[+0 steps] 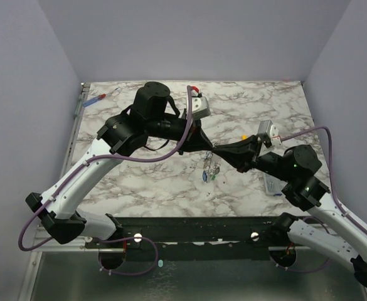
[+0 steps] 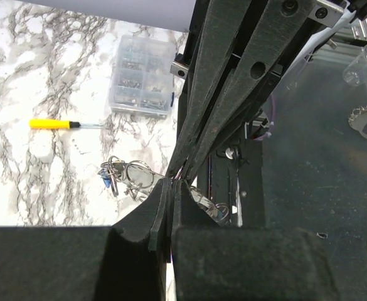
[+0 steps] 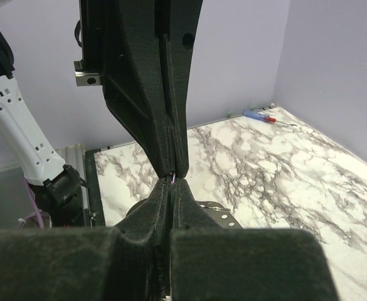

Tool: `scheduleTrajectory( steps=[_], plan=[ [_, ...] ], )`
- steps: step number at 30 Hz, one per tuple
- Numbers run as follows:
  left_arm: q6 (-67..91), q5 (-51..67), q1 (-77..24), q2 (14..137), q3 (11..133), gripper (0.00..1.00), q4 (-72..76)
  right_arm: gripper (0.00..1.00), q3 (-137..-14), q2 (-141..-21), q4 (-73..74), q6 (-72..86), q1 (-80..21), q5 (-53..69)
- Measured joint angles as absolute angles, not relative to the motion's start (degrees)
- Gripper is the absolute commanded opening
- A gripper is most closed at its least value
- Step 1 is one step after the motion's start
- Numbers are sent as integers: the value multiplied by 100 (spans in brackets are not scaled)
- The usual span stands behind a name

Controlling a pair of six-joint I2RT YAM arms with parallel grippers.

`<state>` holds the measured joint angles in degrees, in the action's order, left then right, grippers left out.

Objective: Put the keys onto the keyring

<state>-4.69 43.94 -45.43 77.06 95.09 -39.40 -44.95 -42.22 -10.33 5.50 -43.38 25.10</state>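
My left gripper (image 1: pixel 209 147) and right gripper (image 1: pixel 215 150) meet tip to tip above the middle of the marble table (image 1: pixel 139 182), both shut. In the left wrist view the left gripper (image 2: pixel 170 183) touches the right one's fingers (image 2: pixel 221 94) coming down from above. The right wrist view has the right gripper (image 3: pixel 172 183) against the left one's fingers (image 3: pixel 152 81). A tiny pale sliver shows where the tips meet; I cannot tell what it is. Just below the tips sit the keys (image 1: pixel 209 170), silver with a blue tag (image 2: pixel 108 179), beside a thin silver loop, seemingly the keyring (image 2: pixel 139 174).
A yellow-handled screwdriver (image 2: pixel 54 124) and a clear parts box (image 2: pixel 140 84) lie on the right half of the table. A red-and-blue screwdriver (image 1: pixel 95 99) lies at the far left corner. Grey walls close three sides. A black frame (image 1: pixel 189 229) borders the near edge.
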Motion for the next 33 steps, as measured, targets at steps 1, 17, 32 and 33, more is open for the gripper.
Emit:
scheduleTrajectory(
  steps=[1, 17, 32, 33],
  plan=[
    [-515, 4372, -4543, 7714, 9518, 0, -3988, 1, -4497, -4237, -1013, 543, -4338, 2512],
    [-1306, 3850, -4565, 8208, 10680, 0, -5575, 1, -4757, -4687, -908, 489, -4340, 2641],
    [-1173, 3647, -4740, 7620, 9813, 56, -4692, 1, -3896, -4080, -1990, 781, -4368, 2932],
    [-1125, 3649, -4746, 7509, 9721, 57, -4510, 1, -3859, -4042, -1990, 799, -4375, 2974]
  ],
)
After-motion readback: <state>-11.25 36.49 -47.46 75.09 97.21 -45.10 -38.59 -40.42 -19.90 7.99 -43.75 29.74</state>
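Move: The keyring is still pinched between the two hands, whose shut tips meet nose to nose: it sits about 1 cm to the left hand's right and 1 cm to the right hand's left, level fore and aft. The bunch of keys hangs some 6 cm below it. Down on the table, from the left hand, the yellow screwdriver lies roughly 24 cm ahead and 15 cm right, the clear box about 10 cm ahead and 23 cm right. With the keyring kept between their tips, both hands drift together about 1.5 cm left and 1 cm forward, sinking slightly, while the left wrist tips its fingers some 10 degrees farther down. Then the left fingers open to about half and let go of the keyring, that hand staying close by and rising about a centimetre at the last, while the right hand, still shut on the keyring, draws it back towards the base by about 3 cm and slightly right, out of the open fingers. ##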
